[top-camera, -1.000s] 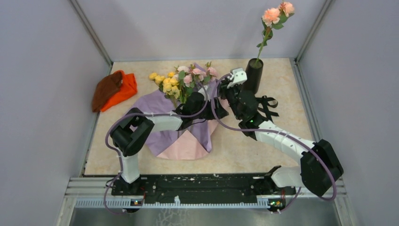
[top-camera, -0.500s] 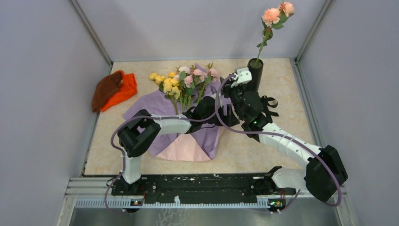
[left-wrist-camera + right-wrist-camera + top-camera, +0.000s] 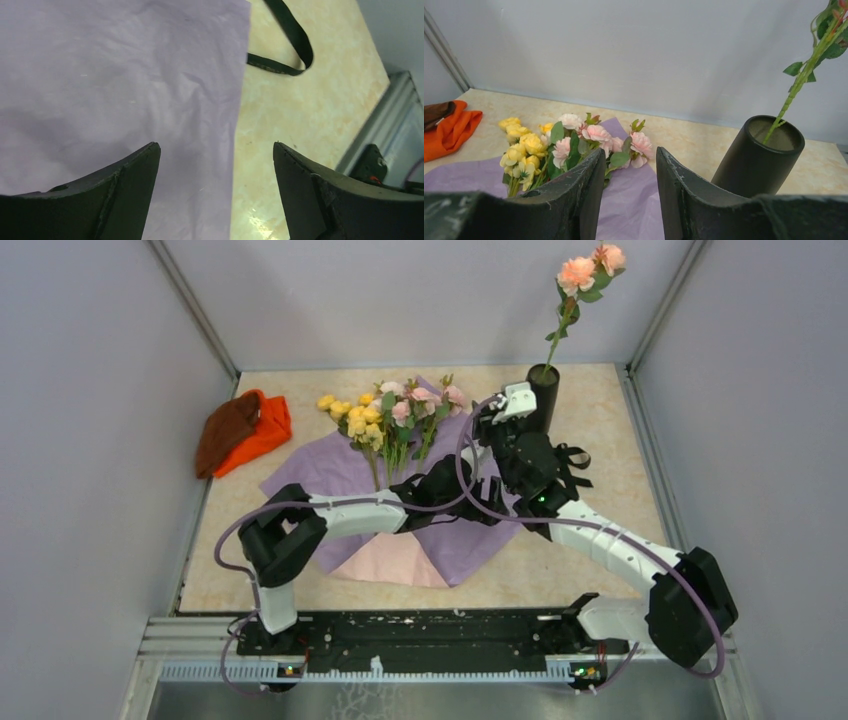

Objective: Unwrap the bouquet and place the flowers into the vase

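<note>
The bouquet is undone: its lilac paper (image 3: pixel 320 465) lies spread flat, pink side showing at the near edge. The flowers (image 3: pixel 390 415), pink and yellow, lie on it at the back. One peach-bloomed stem (image 3: pixel 585 270) stands in the black vase (image 3: pixel 540 400). My left gripper (image 3: pixel 487 510) hangs open over the paper's right edge (image 3: pixel 235 100), with nothing between its fingers. My right gripper (image 3: pixel 483 430) is raised beside the vase (image 3: pixel 756 157), partly open and empty, facing the flowers (image 3: pixel 559 145).
The loose black ribbon (image 3: pixel 570 465) lies on the table right of the paper, under the right arm, and shows as ribbon (image 3: pixel 287 47) in the left wrist view. An orange-and-brown cloth bundle (image 3: pixel 245 430) sits at the far left. Walls close in on three sides.
My left arm swept to the right and the paper's right side spread out with it. The left jaws widened. My right arm lifted slightly toward the vase.
</note>
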`<action>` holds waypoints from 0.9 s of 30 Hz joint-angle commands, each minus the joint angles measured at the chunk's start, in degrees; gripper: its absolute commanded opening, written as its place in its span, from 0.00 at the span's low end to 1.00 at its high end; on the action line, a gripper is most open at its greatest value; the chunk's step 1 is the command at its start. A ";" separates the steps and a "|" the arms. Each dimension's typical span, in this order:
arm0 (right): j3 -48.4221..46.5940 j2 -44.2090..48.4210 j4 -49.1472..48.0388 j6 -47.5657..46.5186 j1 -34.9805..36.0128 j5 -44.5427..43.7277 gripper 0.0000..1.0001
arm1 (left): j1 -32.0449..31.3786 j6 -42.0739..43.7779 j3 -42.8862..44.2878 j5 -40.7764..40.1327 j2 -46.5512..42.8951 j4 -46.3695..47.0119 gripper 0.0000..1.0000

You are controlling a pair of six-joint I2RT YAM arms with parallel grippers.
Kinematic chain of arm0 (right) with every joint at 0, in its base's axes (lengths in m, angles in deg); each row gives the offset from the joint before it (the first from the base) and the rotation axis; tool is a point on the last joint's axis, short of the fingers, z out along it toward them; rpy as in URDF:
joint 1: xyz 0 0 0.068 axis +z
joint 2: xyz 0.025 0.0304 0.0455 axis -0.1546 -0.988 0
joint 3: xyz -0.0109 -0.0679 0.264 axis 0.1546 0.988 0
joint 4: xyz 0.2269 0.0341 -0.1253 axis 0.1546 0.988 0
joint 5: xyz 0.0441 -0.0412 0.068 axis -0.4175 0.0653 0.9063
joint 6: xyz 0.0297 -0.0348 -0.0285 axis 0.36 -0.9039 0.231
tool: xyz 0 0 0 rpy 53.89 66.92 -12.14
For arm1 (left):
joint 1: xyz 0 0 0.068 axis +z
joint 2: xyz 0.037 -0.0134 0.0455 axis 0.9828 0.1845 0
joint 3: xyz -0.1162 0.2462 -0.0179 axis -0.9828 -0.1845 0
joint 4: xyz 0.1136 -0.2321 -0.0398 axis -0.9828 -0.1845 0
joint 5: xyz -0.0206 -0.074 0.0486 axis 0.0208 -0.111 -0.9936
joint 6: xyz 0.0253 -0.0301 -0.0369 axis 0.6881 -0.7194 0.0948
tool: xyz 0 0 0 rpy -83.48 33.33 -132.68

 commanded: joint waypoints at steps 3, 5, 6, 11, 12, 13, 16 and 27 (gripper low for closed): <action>-4.94 -7.29 4.54 4.54 -0.65 -3.91 0.45 | 1.31 5.14 -5.61 -20.60 -9.27 -4.08 0.90; -7.24 -10.49 7.77 7.11 -0.73 -4.02 0.47 | 2.51 4.72 -7.22 -25.51 -10.44 -6.24 0.90; -8.54 -12.07 9.47 7.82 -0.70 -3.61 0.48 | 2.98 4.61 -8.59 -27.60 -11.38 -6.54 0.90; -11.74 -16.26 13.48 13.19 -0.69 -2.60 0.46 | 3.43 6.39 -14.74 -36.17 -17.77 -4.94 0.90; -11.41 -16.25 12.54 13.91 -0.69 -2.10 0.46 | 3.51 6.70 -15.48 -37.20 -18.65 -4.90 0.90; -11.12 -16.14 11.78 14.59 -0.69 -1.67 0.45 | 3.65 6.85 -15.87 -38.19 -19.32 -5.22 0.90; -12.31 -16.76 12.78 16.55 -0.78 -0.61 0.45 | 4.19 6.61 -16.72 -41.38 -20.33 -6.96 0.90; -18.99 -26.67 22.33 21.53 -0.70 11.51 0.46 | 7.11 4.17 -22.13 -48.96 -29.06 -11.30 0.91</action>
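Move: The stem of the rightmost pink rose lies about 13 cm ahead of the right hand, 11 cm to its left and 31 cm below. From that hand the yellow roses are some 19 cm ahead and 31 cm left at a similar depth, and the vase is 14 cm ahead, 13 cm right and 21 cm below. From the left hand, the bare lower stems are roughly 15 cm ahead, 23 cm left and 9 cm down; that same rose stem is 25 cm ahead, 15 cm left. Leftward over the spread purple paper, the open left hand sweeps about 23 cm and a little forward towards the lower stems, swinging counter-clockwise from pointing right to pointing forward and down. The right hand sinks some 12 cm towards the rightmost pink rose, easing forward and then left as its fingers tip down and stay part open. ##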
